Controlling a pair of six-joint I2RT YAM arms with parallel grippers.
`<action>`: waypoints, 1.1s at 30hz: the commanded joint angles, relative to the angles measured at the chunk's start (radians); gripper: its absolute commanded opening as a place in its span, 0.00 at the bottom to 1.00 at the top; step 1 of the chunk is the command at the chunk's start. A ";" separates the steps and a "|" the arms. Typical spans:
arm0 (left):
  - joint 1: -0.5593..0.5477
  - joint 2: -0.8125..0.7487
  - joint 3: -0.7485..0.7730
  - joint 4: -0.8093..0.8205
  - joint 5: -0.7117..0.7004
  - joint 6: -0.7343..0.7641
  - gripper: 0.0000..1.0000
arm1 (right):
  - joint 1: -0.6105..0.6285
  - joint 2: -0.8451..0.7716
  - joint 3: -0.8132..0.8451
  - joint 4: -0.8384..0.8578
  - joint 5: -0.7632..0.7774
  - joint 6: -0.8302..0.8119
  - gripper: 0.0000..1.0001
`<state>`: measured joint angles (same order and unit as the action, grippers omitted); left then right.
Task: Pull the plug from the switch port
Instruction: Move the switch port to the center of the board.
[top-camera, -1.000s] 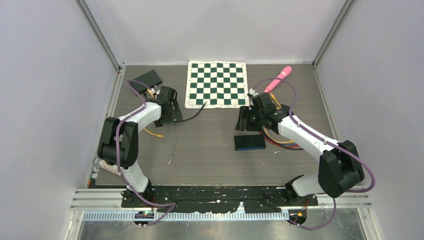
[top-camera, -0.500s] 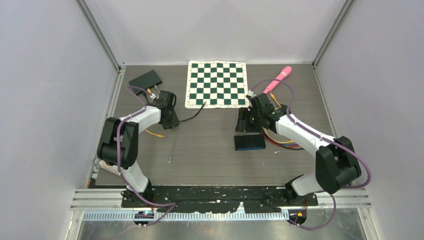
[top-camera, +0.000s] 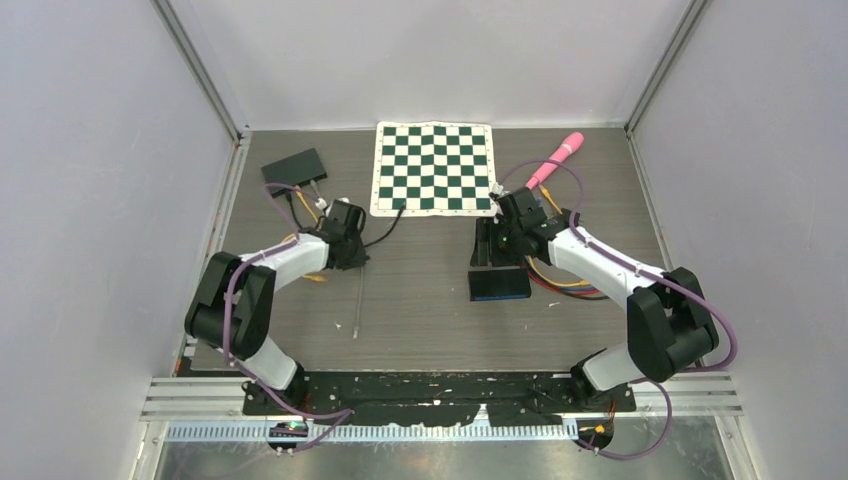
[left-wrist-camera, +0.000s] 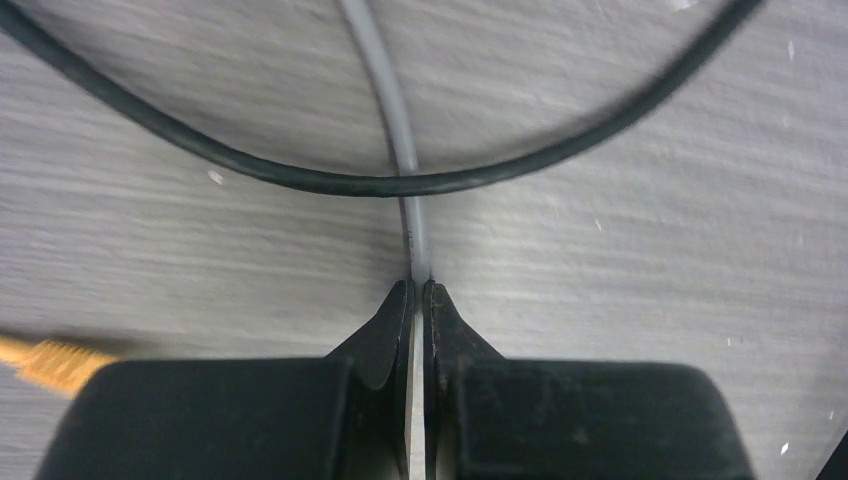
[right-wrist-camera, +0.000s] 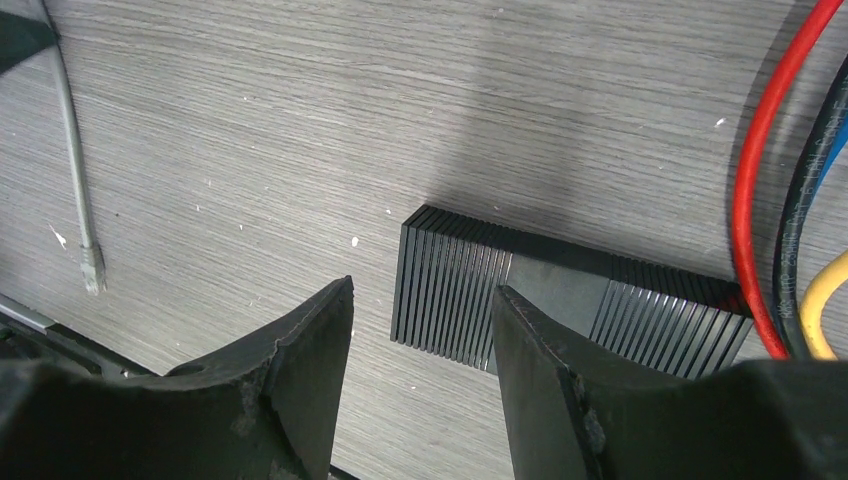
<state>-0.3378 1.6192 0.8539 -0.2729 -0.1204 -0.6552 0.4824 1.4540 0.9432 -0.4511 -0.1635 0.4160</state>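
Observation:
My left gripper (left-wrist-camera: 417, 285) is shut on a thin grey cable (left-wrist-camera: 398, 130), pinched between the fingertips just above the table. In the top view the left gripper (top-camera: 346, 243) sits left of centre. The grey cable (top-camera: 358, 295) trails toward me and ends in a free plug (right-wrist-camera: 92, 270). A flat black switch box (top-camera: 293, 166) lies at the back left, with thin leads running from it toward that gripper; its port is too small to make out. My right gripper (right-wrist-camera: 422, 292) hangs open over a second, ribbed black switch box (right-wrist-camera: 560, 295), touching nothing.
A black cable (left-wrist-camera: 300, 178) crosses the grey one in front of the left fingers, and an orange cable (left-wrist-camera: 45, 360) lies to their left. Red, black and yellow cables (right-wrist-camera: 765, 200) pass beside the ribbed box. A chessboard mat (top-camera: 434, 167) and a pink tool (top-camera: 556, 157) lie at the back.
My left gripper has closed on the grey cable and moved right and toward me, dragging the cable's free end nearer. The back-left black box has turned and shifted. The right gripper has barely moved.

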 joint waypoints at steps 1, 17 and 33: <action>-0.114 -0.008 -0.086 -0.118 0.039 -0.037 0.00 | 0.003 0.006 0.023 0.006 -0.016 -0.025 0.60; -0.541 -0.255 -0.235 -0.216 0.082 -0.179 0.28 | 0.004 0.008 0.020 0.004 -0.037 -0.052 0.60; -0.284 -0.681 0.006 -0.470 -0.177 0.068 1.00 | 0.065 0.178 0.208 0.040 -0.136 -0.014 0.61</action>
<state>-0.8001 0.9440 0.8040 -0.6868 -0.2691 -0.7067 0.5041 1.5856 1.0588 -0.4442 -0.2707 0.3889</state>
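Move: The left hand already pinches the grey cable just above the table; the switch port that cable runs to lies about 18 cm ahead and 12 cm left, near its height. The black cable's free plug is some 10 cm ahead and 8 cm right, the yellow plug 2 cm back and 8 cm left. From the right hand, the switch port is about 21 cm ahead, 33 cm left and 7 cm lower. Left hand drags its grey cable about 14 cm back and rightward, opens wide, and rises some 12 cm. ##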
